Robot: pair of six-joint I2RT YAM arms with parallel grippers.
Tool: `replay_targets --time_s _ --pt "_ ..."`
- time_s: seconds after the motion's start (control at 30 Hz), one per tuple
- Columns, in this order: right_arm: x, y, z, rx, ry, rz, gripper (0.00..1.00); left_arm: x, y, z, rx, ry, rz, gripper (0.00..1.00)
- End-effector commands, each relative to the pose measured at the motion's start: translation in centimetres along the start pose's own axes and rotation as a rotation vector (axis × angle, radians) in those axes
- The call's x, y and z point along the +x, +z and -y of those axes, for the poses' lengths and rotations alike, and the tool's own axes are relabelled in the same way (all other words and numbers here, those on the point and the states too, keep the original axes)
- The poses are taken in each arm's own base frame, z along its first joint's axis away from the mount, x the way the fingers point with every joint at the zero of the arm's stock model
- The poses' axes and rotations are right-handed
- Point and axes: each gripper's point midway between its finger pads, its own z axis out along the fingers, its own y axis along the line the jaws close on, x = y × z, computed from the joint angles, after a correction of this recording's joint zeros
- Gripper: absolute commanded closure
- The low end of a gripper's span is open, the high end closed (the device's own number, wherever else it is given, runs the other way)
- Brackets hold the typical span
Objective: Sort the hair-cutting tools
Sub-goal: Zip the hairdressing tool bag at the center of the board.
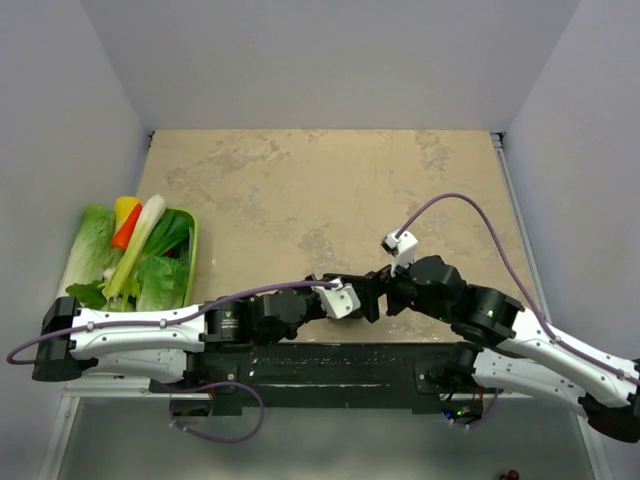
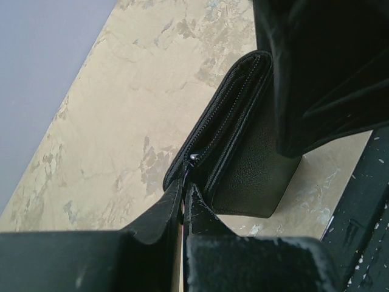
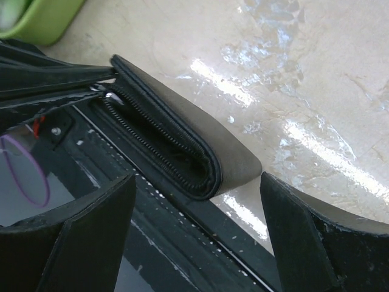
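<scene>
No scissors or combs show in any view. The black folding case (image 2: pixel 255 164) is held up above the table's near edge, between the two grippers in the top view (image 1: pixel 373 296). My left gripper (image 2: pixel 184 185) is shut on the case's silver zipper pull (image 2: pixel 194 157) at the case's corner. My right gripper (image 3: pixel 197 179) is open, with its fingers on either side of the case's folded end (image 3: pixel 182 134), not touching it. In the top view the left gripper (image 1: pixel 352 298) and the right gripper (image 1: pixel 388 290) meet over the case.
A green tray (image 1: pixel 193 240) of vegetables stands at the table's left edge, and its corner shows in the right wrist view (image 3: pixel 42 24). The black base rail (image 1: pixel 330 365) runs along the near edge just in front of the case. White walls close in the sides.
</scene>
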Motion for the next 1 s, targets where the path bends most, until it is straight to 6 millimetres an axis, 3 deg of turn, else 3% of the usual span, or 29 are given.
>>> replay_targets --time_s 0.0,0.27,0.47,0.57,0.73,0.77,0.8,0.97 --pt "-1.5 1.2 -0.1 0.004 -0.056 0.056 0.14 -2.1 -0.8 -1.3 -0.040 -0.087 0.062 1.00" --pt "-0.1 2.2 -1.1 -0.060 -0.083 0.006 0.28 -1.9 -1.5 -2.0 -0.066 -0.115 0.060 1.00" --pt "2.6 3.9 -3.3 -0.208 -0.068 -0.073 0.44 -1.7 -1.8 -1.9 -0.059 -0.147 0.075 1.00" --pt "4.2 4.7 -3.5 -0.244 -0.077 -0.098 0.52 -1.4 -1.8 -1.7 -0.055 -0.151 0.071 1.00" --pt "2.7 3.9 -4.3 -0.300 -0.084 0.004 0.76 -0.9 -1.7 -1.4 -0.045 -0.154 0.061 1.00" --pt "2.5 3.6 -4.5 -0.315 -0.086 0.016 0.91 -0.9 -1.7 -1.4 -0.045 -0.156 0.060 1.00" --pt "2.2 3.4 -4.6 -0.321 -0.089 0.027 1.00 -1.1 -1.8 -1.5 -0.045 -0.158 0.062 1.00" --pt "1.5 2.0 -4.6 -0.321 -0.106 0.042 1.00 -1.6 -2.6 -1.5 -0.012 -0.185 0.048 1.00"
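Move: The right gripper is open; the bag's free end, where the still-open zip loops round, lies about 3 cm to its left, 2 cm ahead and 4 cm below. Some 10 cm to the right hand's left and 2 cm ahead, about level with it, the metal zip slider sits at the other end of the mouth. The shut left fingers already hold that corner; from them the free end is about 8 cm right, straight across and 3 cm lower. Bring the open right gripper left and down, about 4 cm each way, so its fingers straddle the looped free end of the bag's mouth, closing them on the way to pinch it. Then draw it back nearly 3 cm, turning some 15 degrees counter-clockwise in all. Meanwhile keep the left fingers shut on the slider-end corner and ease it about 2.5 cm left. ##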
